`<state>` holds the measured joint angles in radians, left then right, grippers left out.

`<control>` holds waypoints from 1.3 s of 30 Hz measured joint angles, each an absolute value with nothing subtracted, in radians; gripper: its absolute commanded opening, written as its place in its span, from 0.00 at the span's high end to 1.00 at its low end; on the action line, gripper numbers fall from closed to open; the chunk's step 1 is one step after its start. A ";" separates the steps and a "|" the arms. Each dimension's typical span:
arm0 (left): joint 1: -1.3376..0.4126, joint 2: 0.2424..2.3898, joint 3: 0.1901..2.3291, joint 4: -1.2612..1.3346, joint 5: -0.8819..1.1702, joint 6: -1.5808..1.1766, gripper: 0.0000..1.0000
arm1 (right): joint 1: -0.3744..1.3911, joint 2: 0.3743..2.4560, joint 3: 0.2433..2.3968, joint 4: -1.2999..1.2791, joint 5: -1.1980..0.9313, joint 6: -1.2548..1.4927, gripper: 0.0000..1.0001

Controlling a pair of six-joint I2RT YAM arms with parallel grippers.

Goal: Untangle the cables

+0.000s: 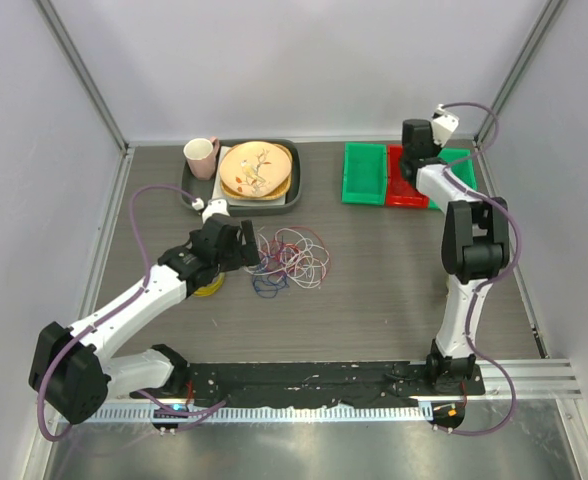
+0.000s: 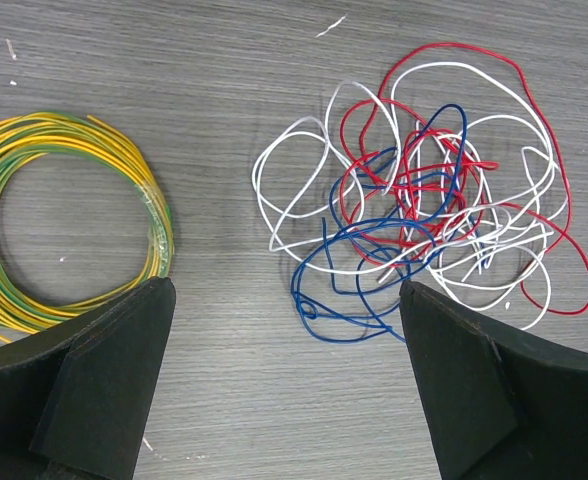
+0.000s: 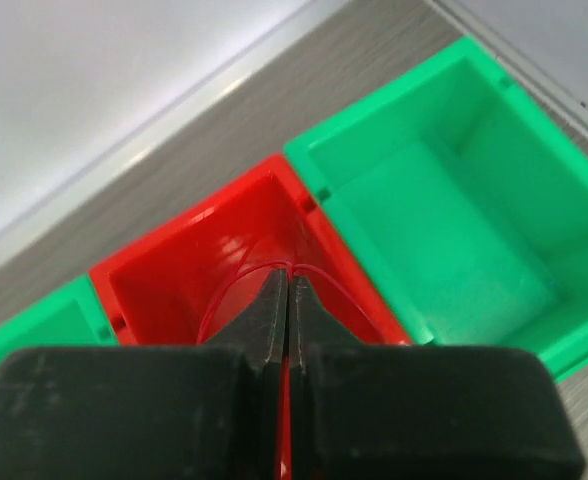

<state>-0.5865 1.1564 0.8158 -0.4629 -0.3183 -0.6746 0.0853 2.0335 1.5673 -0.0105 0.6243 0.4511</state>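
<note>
The cables (image 2: 424,200) lie in a tangled heap of thin red, white and dark blue loops on the grey table (image 2: 274,400); in the top view the cables (image 1: 292,258) sit near the middle. My left gripper (image 2: 286,290) hovers just short of the heap's blue loops, jaws wide open with nothing between them; the top view shows the left gripper (image 1: 244,245) at the heap's left edge. My right gripper (image 3: 290,268) is shut on one thin red cable (image 3: 215,301), which arcs out to both sides of its tips over the red bin (image 3: 164,270).
A yellow-green wire ring (image 2: 34,190) lies left of the heap. Green bins (image 1: 364,173) flank the red bin (image 1: 406,192) at the back right. A dark tray (image 1: 296,190) with plates and a pink cup (image 1: 201,155) stands at the back left.
</note>
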 measured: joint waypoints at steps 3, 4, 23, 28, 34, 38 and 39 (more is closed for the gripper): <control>-0.587 1.156 0.812 -0.463 -0.318 -0.675 0.00 | 0.121 2.070 1.567 -0.032 0.662 0.422 0.99; -0.587 1.156 0.812 -0.463 -0.318 -0.675 0.00 | 0.130 2.078 1.567 -0.036 0.669 0.415 0.99; -0.577 1.152 0.805 -0.463 -0.313 -0.675 0.00 | 0.119 2.187 1.627 -0.177 0.545 0.598 0.78; -0.574 1.153 0.805 -0.463 -0.313 -0.675 0.00 | 0.105 2.181 1.627 -0.181 0.527 0.602 0.58; -0.574 1.153 0.805 -0.463 -0.312 -0.678 0.00 | 0.109 2.090 1.610 -0.198 0.481 0.578 0.33; -0.574 1.153 0.805 -0.464 -0.303 -0.682 0.00 | 0.109 1.972 1.607 -0.215 0.453 0.540 0.24; -0.574 1.153 0.805 -0.464 -0.299 -0.682 0.00 | 0.109 1.937 1.607 -0.218 0.447 0.523 0.22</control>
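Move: Almost straight below the right hand, which already pinches the red cable, is the red bin: about 4 cm to its left, level fore and aft, and some 12 cm down. At the same height and level fore and aft, one green bin sits roughly 14 cm to the hand's left and the other about 6 cm to its right. From the idle left hand the red bin lies some 28 cm ahead and 36 cm to the right. Lowering the red cable into the red bin, the right hand sinks about 9 cm, shifting some 4 cm left early on while the fingers tip down roughly 10 degrees. Near the bottom the fingers begin to open and let go of the cable; still spreading, they rise about 11 cm clear of the bin, easing slightly back. ##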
